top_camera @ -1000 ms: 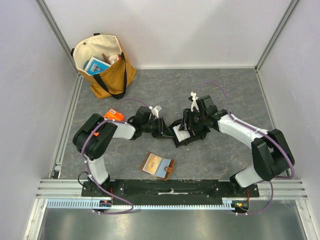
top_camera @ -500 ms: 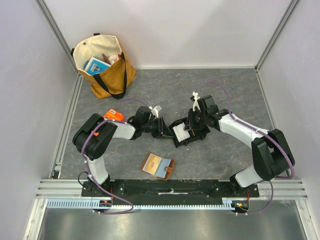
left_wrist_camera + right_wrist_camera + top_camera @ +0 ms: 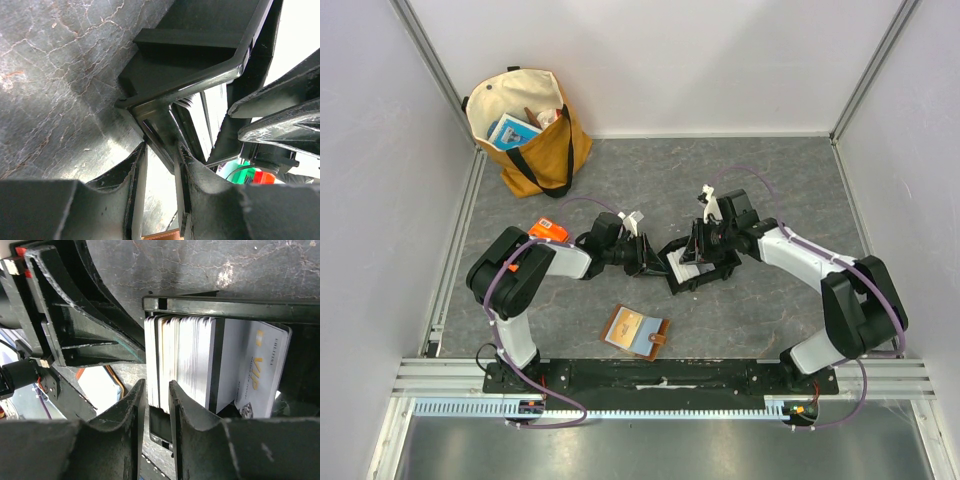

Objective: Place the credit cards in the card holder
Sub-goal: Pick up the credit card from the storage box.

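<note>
The credit cards [image 3: 190,355] stand on edge as a white stack in a black tray [image 3: 215,302]. A printed white card [image 3: 260,370] leans at the stack's right end. My right gripper [image 3: 156,385] is shut on a few cards at the stack's left end. Seen from above, it [image 3: 701,250] reaches down into the tray [image 3: 686,282]. My left gripper [image 3: 160,150] is shut on that tray's rim [image 3: 190,60], holding it from the left [image 3: 648,258]. The brown card holder [image 3: 635,331] lies open on the table in front of both grippers, apart from them.
An orange packet [image 3: 548,230] lies beside the left arm. A tan tote bag [image 3: 525,130] with items inside stands at the back left. Grey walls and metal rails enclose the stone-patterned table [image 3: 800,180].
My right gripper has shifted slightly over the tray and its jaws have narrowed onto the end cards. The left arm and the card holder have not moved.
</note>
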Controlling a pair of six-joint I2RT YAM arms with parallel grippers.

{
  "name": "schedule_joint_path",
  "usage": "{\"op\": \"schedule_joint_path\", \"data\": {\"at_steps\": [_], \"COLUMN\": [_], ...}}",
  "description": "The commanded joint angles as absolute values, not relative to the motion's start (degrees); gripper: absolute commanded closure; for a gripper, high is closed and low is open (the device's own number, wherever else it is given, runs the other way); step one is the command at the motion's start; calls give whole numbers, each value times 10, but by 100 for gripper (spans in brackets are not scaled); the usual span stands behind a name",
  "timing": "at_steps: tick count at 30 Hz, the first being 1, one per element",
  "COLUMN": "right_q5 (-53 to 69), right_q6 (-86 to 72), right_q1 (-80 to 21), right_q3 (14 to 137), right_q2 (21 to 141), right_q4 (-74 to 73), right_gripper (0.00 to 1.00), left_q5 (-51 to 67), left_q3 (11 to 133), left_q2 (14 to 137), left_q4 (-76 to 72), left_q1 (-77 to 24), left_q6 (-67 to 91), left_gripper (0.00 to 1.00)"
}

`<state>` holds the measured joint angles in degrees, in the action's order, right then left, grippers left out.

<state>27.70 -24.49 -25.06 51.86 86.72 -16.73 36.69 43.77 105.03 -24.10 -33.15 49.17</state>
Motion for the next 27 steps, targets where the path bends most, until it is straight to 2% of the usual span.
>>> {"op": "schedule_joint_path", "data": {"at_steps": [1, 4, 9, 19, 27], "right_q5": [276, 218, 116, 247, 235], "right_q6": [-251, -252, -250, -232, -236], "right_q1": [-246, -245, -243, -236, -272], "right_q3": [510, 512, 519, 519, 525], "right_q2": [864, 837, 801, 893, 918], "right_q4": [-150, -152, -163, -155, -146], "right_gripper": [63, 53, 41, 34, 28], "left_q5": [386, 385, 384, 384, 387], "left_q3": [458, 458, 454, 454, 459], "left_q2": [1052, 1051, 1049, 1049, 1052], "left_q4": [-279, -279, -279, -279, -281], "left_q1": [-333, -333, -333, -333, -334], "left_q6": [508, 508, 506, 506, 509], "left_gripper": [66, 66, 66, 66, 66]}}
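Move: The bank of credit cards lies about 5 cm below the right hand, roughly level with it fore and aft and 1 cm to its left. The loose gold-lettered card stands some 3 cm ahead and 5 cm to the right, the card holder about 16 cm back and 12 cm left. The left hand has the same bank about 5 cm to its right and 1 cm ahead, nearly at its own height. The right hand, its fingers empty, first swings some 4 cm forward and to the right over the storage box with a slight rise, then drops about 4.5 cm while coming back and left, ending about 3.5 cm lower, close over the bank of credit cards. Its fingers spread all the way through, from roughly a third to over two thirds open, until the tips straddle much of the bank, though contact can't be made out, while the left hand stays put and keeps its pinch on the near left part of the box. ##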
